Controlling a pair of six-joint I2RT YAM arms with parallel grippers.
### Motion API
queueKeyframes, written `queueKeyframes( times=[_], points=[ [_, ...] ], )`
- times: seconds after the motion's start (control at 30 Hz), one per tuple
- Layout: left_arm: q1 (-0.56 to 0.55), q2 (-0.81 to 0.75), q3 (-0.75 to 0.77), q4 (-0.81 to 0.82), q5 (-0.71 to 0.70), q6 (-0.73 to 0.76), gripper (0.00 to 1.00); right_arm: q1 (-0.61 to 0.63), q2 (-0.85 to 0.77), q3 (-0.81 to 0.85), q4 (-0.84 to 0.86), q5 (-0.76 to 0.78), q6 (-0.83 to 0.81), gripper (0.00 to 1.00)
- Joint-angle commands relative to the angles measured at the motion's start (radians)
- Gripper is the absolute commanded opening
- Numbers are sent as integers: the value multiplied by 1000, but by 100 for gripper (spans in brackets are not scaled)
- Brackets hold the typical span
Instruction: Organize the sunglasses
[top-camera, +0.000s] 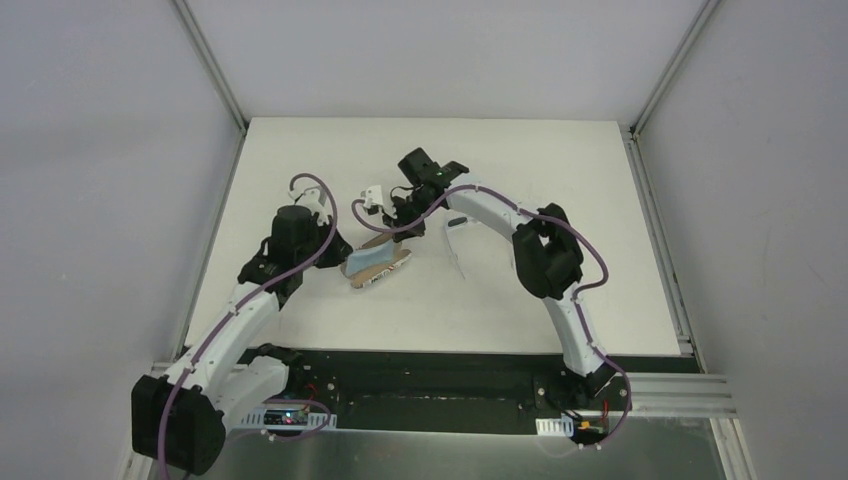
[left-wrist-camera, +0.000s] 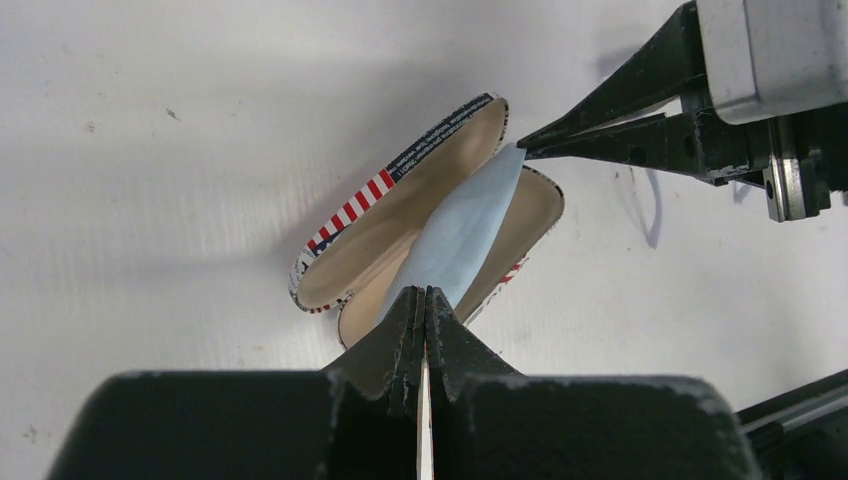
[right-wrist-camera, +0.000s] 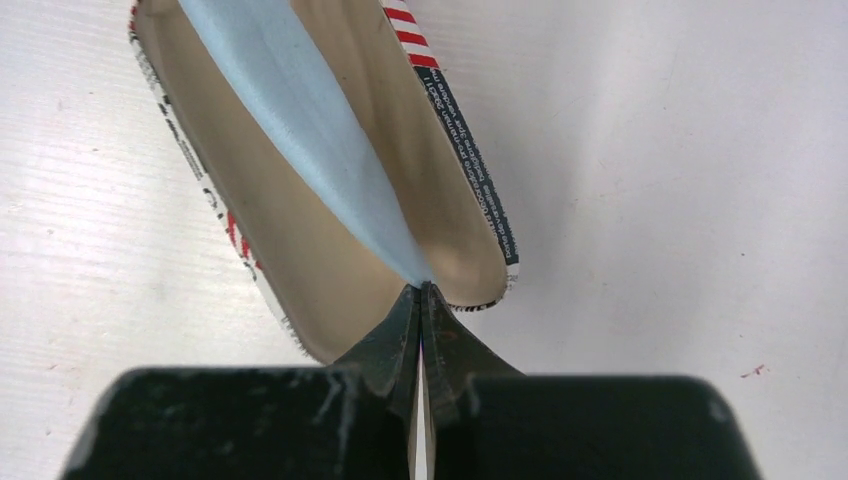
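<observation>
The sunglasses (top-camera: 458, 258), thin and white, lie on the table just right of the open case (top-camera: 398, 260), partly under my right arm. A light blue cloth (left-wrist-camera: 465, 225) is stretched taut over the case's two tan-lined halves (left-wrist-camera: 370, 235). My left gripper (left-wrist-camera: 427, 293) is shut on the near end of the cloth. My right gripper (right-wrist-camera: 421, 288) is shut on its opposite corner, and its black fingertips (left-wrist-camera: 535, 140) show in the left wrist view. In the right wrist view the cloth (right-wrist-camera: 300, 130) runs away from the jaws across the case (right-wrist-camera: 455, 230).
The white table (top-camera: 560, 170) is bounded by metal rails on the left and right. Grey walls stand close round it. Both arms meet over the middle of the table, with the arm bases at the near edge.
</observation>
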Motion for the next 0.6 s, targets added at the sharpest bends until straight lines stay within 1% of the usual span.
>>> queueKeyframes(
  times=[0.0,0.13,0.37,0.47,0.57],
  points=[
    [10,-96,-43,75,-30,-141,0,11,-105,83,-100,16,-5,0],
    [9,-184,-89,88,-30,-221,0,19,-144,92,-141,44,-2,0],
    [-1,-278,-129,81,9,-309,0,34,-201,93,-207,90,8,0],
    [-6,-297,-138,72,14,-335,0,41,-213,94,-248,95,7,0],
    [-13,-278,-151,67,46,-362,0,51,-221,83,-284,99,11,0]
  ],
)
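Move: Over the open case both grippers already pinch the cloth, one at each end. From the left hand the middle of the case lies about 4 cm ahead, 6 cm to the right and 10 cm below; the sunglasses lie some 8 cm ahead and 30 cm to the right, also below. From the right hand the case's middle is roughly 4 cm back, 4 cm left and 5 cm below, the sunglasses about 1 cm ahead, 19 cm right and 6 cm below. Lifting the cloth away from the open case, both hands keep their shut grip on its ends. The right hand leads, rising about 7 cm, then also drawing back towards the base and a little right, its attitude nearly unchanged. The left rises about 3 cm and backs off almost as far, its left side rolling down some 15 degrees while it swings slightly counter-clockwise. ##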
